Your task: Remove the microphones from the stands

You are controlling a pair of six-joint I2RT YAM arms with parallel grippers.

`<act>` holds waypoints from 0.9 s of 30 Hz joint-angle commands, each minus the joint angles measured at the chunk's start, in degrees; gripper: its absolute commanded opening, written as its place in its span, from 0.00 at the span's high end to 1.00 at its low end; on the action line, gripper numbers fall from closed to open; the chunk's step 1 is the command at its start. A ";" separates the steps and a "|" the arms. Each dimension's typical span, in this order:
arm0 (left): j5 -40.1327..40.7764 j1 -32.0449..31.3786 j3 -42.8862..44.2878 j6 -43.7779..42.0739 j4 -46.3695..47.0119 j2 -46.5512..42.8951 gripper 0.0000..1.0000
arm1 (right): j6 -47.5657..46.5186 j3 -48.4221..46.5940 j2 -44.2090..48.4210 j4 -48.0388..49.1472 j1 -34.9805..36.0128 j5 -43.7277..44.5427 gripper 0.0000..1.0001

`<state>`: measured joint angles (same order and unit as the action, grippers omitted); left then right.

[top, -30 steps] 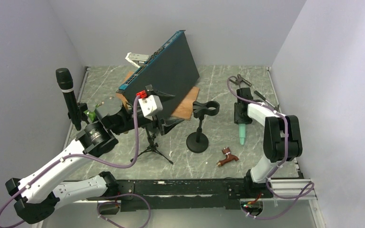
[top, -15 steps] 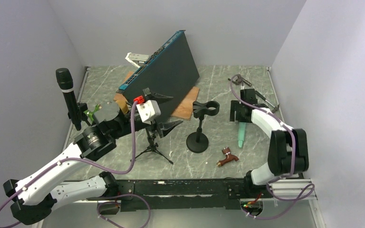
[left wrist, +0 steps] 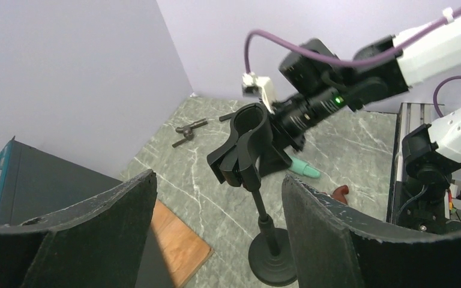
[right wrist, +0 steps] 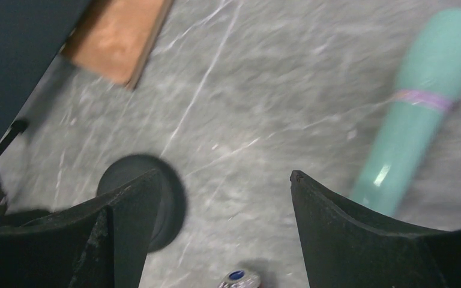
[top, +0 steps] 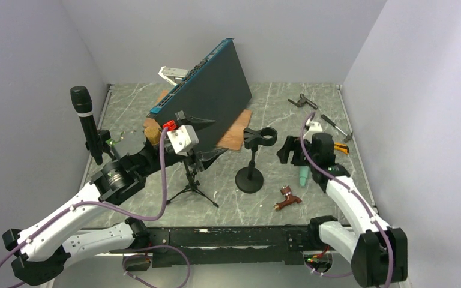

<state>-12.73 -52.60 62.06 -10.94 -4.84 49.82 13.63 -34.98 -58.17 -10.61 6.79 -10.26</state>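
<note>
The black microphone stand (top: 251, 161) stands mid-table, its clip (top: 259, 136) empty. A mint-green microphone (top: 303, 176) lies flat on the table to its right. My right gripper (top: 289, 151) is open and empty, just left of the microphone's upper end; the right wrist view shows the green microphone (right wrist: 423, 114) outside the right finger and the stand's base (right wrist: 141, 201) behind the left finger. My left gripper (top: 207, 139) is open and empty, left of the stand; the left wrist view (left wrist: 219, 180) frames the clip (left wrist: 246, 144) between the fingers. A black microphone (top: 86, 123) stands upright at the far left.
A dark blue panel (top: 207, 90) leans over a wooden board (top: 235, 135) at the back. A small black tripod (top: 192, 183) stands under my left wrist. A brown tool (top: 288, 198) lies near the front. Loose tools (top: 305, 102) lie at the back right.
My right gripper has pulled away from the green microphone toward the left and near side, leaving it on the table. My left gripper has shifted slightly left.
</note>
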 commanded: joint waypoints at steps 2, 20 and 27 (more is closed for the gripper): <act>1.41 -0.22 -0.55 1.22 3.36 -1.09 0.20 | 4.07 8.49 8.24 16.28 7.73 -6.77 0.20; 1.11 -0.24 1.53 0.97 1.38 1.58 0.03 | 1.99 23.02 15.74 45.61 21.96 -7.06 0.18; -0.78 -0.24 2.28 -0.34 0.24 2.37 0.01 | -1.49 22.99 10.94 53.41 28.67 -1.39 0.19</act>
<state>-11.99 -52.60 61.95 -10.13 -4.60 51.66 14.87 -11.73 -45.10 31.83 32.67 -15.18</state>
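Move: The right hand, open, hangs some 12 cm over the table. The empty microphone stand is about 17 cm to its left and 5 cm nearer the base, its middle about level with the hand. The freed microphone lies about 2 cm ahead, 8 cm to the right and 10 cm below; the brown tap is roughly 12 cm back, 3 cm left and 11 cm below. From the left hand, the stand's middle is some 15 cm right, 8 cm ahead and 27 cm below. Swing the right gripper about 14 cm left while drawing it back 7 cm, away from the laid-down microphone and towards the stand's upright, ending some 4 cm higher. As it goes, turn it about 30 degrees counter-clockwise and tip the fingers up to level, keeping them open so they face the upright just below the holder. Keep the left gripper almost in place and spread its fingers wider. ##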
